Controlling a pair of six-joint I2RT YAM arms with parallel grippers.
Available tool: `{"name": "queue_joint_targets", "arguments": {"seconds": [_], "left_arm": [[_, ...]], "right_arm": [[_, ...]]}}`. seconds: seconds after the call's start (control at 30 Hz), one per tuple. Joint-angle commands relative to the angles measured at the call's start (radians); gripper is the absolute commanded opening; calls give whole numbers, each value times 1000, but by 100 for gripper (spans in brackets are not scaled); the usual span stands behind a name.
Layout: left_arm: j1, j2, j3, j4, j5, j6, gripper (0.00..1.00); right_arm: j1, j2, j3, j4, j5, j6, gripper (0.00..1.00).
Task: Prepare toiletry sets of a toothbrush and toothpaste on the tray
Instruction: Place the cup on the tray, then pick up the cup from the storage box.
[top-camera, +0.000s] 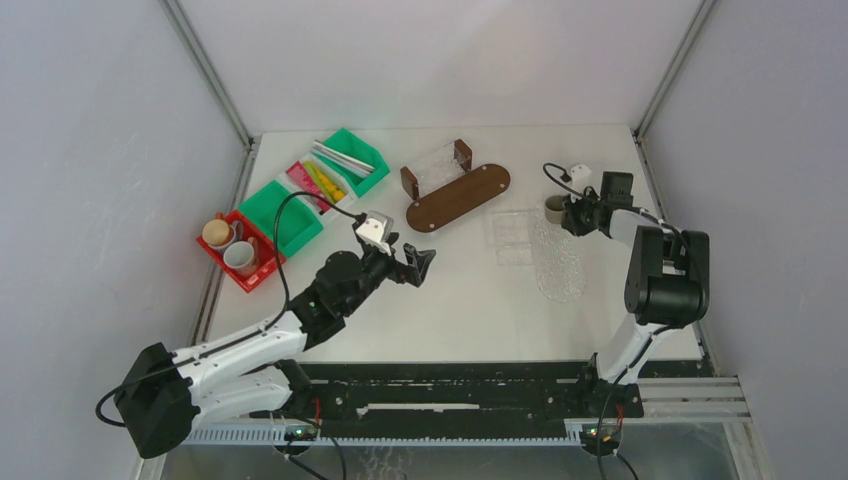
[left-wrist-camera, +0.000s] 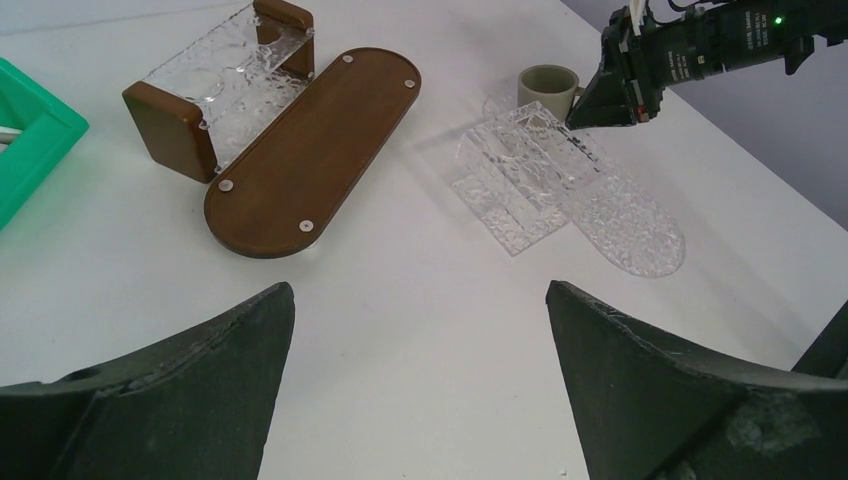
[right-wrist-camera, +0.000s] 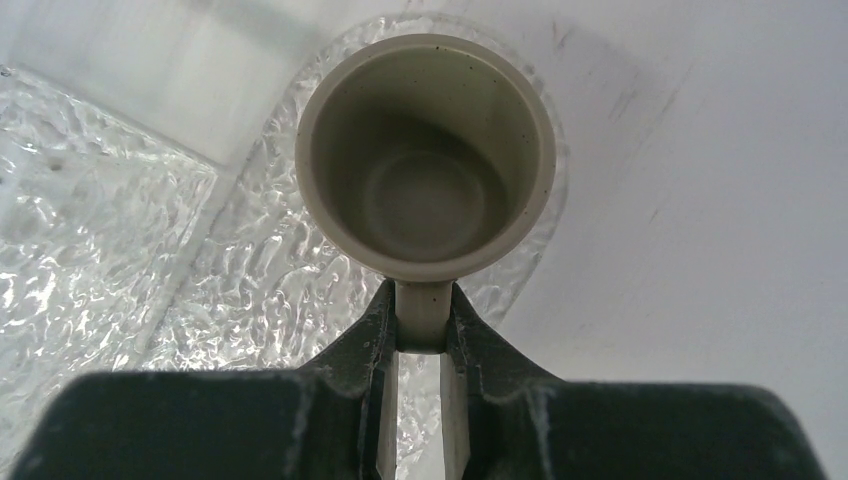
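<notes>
A brown-grey mug (right-wrist-camera: 425, 150) stands upright and empty over the rounded far end of a clear textured tray (right-wrist-camera: 250, 290). My right gripper (right-wrist-camera: 422, 300) is shut on the mug's handle (right-wrist-camera: 422, 318). Whether the mug rests on the tray I cannot tell. From above, the mug (top-camera: 553, 208) and right gripper (top-camera: 568, 213) are at the right back of the table. My left gripper (top-camera: 415, 265) hovers open and empty mid-table, its fingers (left-wrist-camera: 200, 370) wide apart over bare white surface. Toothbrushes (top-camera: 340, 158) lie in a green bin and tubes (top-camera: 322, 182) in a white bin at the back left.
A brown wooden oval tray (left-wrist-camera: 310, 150) with a clear holder (left-wrist-camera: 225, 75) on wooden ends lies at the back centre. A red bin (top-camera: 240, 278) at the left holds two cups. A second clear ribbed piece (left-wrist-camera: 510, 185) lies beside the clear tray (left-wrist-camera: 630, 220).
</notes>
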Motion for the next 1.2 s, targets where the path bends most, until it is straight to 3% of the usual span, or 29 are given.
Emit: {"name": "queue_joint_targets", "arguments": {"seconds": [0.0, 0.37, 0.7, 0.77, 1.0, 1.17], "left_arm": [[7, 1, 20, 33, 17, 21, 100], [8, 5, 23, 30, 19, 20, 100], [7, 6, 25, 29, 19, 19, 100], [8, 8, 27, 27, 19, 18, 100], [7, 19, 43, 11, 18, 17, 100], [8, 26, 62, -19, 1, 10, 100]], "right_arm": [[17, -6, 46, 25, -3, -25, 10], [-17, 10, 61, -22, -26, -16, 41], [-88, -87, 63, -123, -148, -49, 51], [-117, -126, 63, -166, -210, -71, 75], [-225, -304, 64, -271, -401, -64, 79], [-207, -491, 126, -321, -499, 79, 80]]}}
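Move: The cup is still pinched by its handle in the right gripper, its middle about 5 cm ahead and 2 cm left at finger height. It is over the far end of the clear tray, whose middle is some 6 cm back and 4 cm below the hand. The clear rack is roughly 12 cm left and 4 cm back. From the left gripper, the cup is about 18 cm ahead, 33 cm right and 17 cm below. Settle the right gripper barely half a centimetre, open the fingers wide to let go of the cup's handle, and ease back and right a centimetre or so as they spread. Then climb clear of the cup, ending about 13 cm higher, some 5 cm back and a little right, tilting the fingertips up and lifting the hand's left side by about 10 degrees each. ##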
